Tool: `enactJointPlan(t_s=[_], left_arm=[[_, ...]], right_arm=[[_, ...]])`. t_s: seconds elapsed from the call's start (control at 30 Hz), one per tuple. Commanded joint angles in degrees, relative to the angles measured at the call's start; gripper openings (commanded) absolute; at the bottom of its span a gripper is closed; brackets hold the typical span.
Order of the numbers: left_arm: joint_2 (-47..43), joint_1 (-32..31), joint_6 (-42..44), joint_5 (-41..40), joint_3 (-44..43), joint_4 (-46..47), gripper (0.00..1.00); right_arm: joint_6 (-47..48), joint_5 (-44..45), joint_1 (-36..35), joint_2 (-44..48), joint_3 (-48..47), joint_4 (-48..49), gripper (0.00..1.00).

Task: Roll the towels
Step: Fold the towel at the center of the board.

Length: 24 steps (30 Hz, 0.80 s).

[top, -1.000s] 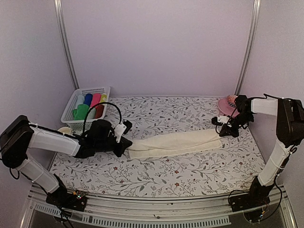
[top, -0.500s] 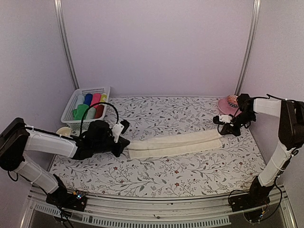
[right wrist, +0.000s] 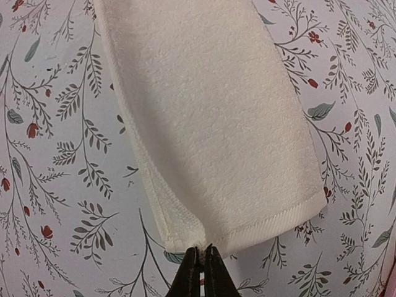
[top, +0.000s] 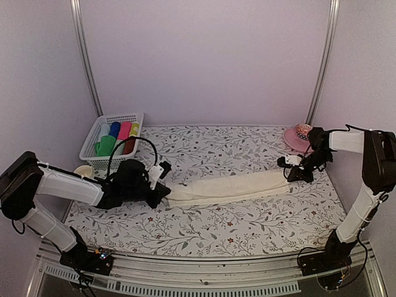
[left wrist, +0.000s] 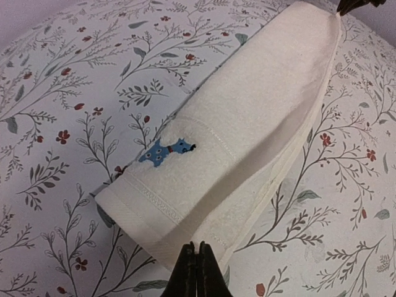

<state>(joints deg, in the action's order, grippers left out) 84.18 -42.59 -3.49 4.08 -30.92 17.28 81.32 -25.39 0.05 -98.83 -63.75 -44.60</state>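
The cream-white towel [top: 229,187] lies folded into a long narrow strip across the middle of the table. A small blue mark [left wrist: 167,150] shows near its left end. My left gripper [top: 162,193] is shut on the hem of that end, and the left wrist view shows the tips [left wrist: 198,247] pinching the edge of the cream towel [left wrist: 247,117]. My right gripper [top: 291,176] is shut on the other end, where its tips [right wrist: 203,250] nip a corner of the towel [right wrist: 210,111]. The green towel [top: 106,146] sits in the basket.
A white basket [top: 114,117] at the back left holds blue, pink, red and yellow rolls beside the green one. A pink dish [top: 296,138] stands at the back right, close behind my right gripper. A small cream cup [top: 83,170] sits by the left arm.
The towel showed as two strips side by side; now it lies as one narrower strip. My right gripper has shifted slightly right and nearer with its end. The left has barely moved.
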Motion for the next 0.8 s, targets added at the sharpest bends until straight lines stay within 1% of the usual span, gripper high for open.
enactJointPlan(t_s=[0.0,0.07,0.17,0.2,0.23,0.3,0.37,0.47,0.6,0.63,0.7,0.77], left_arm=[[1.28,-0.80,-0.23,1.42,-0.82,-1.40,0.00],[1.66,-0.81,-0.19,1.65,-1.16,-1.83,0.00],[2.08,-0.76,0.12,1.77,-1.75,-2.92,0.08],[2.05,-0.78,0.13,1.62,-1.90,-3.25,0.13],[2.00,-0.77,0.22,1.49,-1.99,-3.56,0.22],[1.62,-0.78,0.32,1.04,-1.86,-3.74,0.33],[1.01,-0.80,0.27,0.43,-1.55,-3.83,0.50],[-0.41,-0.83,0.18,-1.13,-1.00,-3.98,0.62],[-3.35,-0.70,0.32,-4.33,-0.57,-4.72,0.91],[-4.15,-0.74,0.46,-5.06,-0.55,-4.79,0.96],[-5.25,-0.69,0.52,-6.33,-0.78,-4.43,0.97],[-5.05,-0.72,0.31,-6.43,-1.89,-4.22,0.97]], right_arm=[[0.73,0.43,-0.33,-1.55,1.40,-0.10,0.03],[0.77,0.88,-0.59,-1.70,1.94,0.31,0.05],[0.62,1.48,-0.73,-1.53,2.31,0.75,0.13],[0.51,1.79,-0.71,-1.43,2.35,0.90,0.20],[0.35,2.16,-0.69,-1.26,2.45,1.18,0.26],[-0.47,2.88,-0.62,-0.77,2.10,1.57,0.31],[-1.41,3.41,-0.67,-0.30,1.61,1.63,0.38],[-3.23,4.12,-0.63,0.88,0.63,2.34,0.49],[-8.39,5.83,-0.53,2.72,-2.12,3.35,0.63],[-10.24,5.90,-0.52,3.21,-2.98,3.39,0.66],[-13.11,4.86,-0.59,3.99,-4.82,3.22,0.69],[-16.58,1.42,-0.65,4.18,-7.94,1.87,0.68]])
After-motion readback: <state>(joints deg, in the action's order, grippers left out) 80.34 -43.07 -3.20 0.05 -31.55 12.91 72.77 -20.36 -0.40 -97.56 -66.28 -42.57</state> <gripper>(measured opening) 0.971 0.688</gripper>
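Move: Both hands hold the flap's near corners low over the board. The towel's near-left corner, where the left hand sets its cloth, is 1 cm back and some 2 cm below; the far-left corner is about 8 cm ahead, the blue dog motif 7 cm ahead and 6 cm right. The near-right corner is about 2 cm back of the right hand and 2 cm below; the far-right corner is roughly 6 cm ahead, 2 cm left, the pink plate 17 cm ahead, 4 cm right. Downward and slightly back towards the base, both hands ease the pinched corners about 1.5 cm onto the towel's near edge, and their fingers open wide and let go of the cloth. Both then lift clear by some 3 cm, the right hand also drawing about 3 cm forward and turning slightly clockwise. ##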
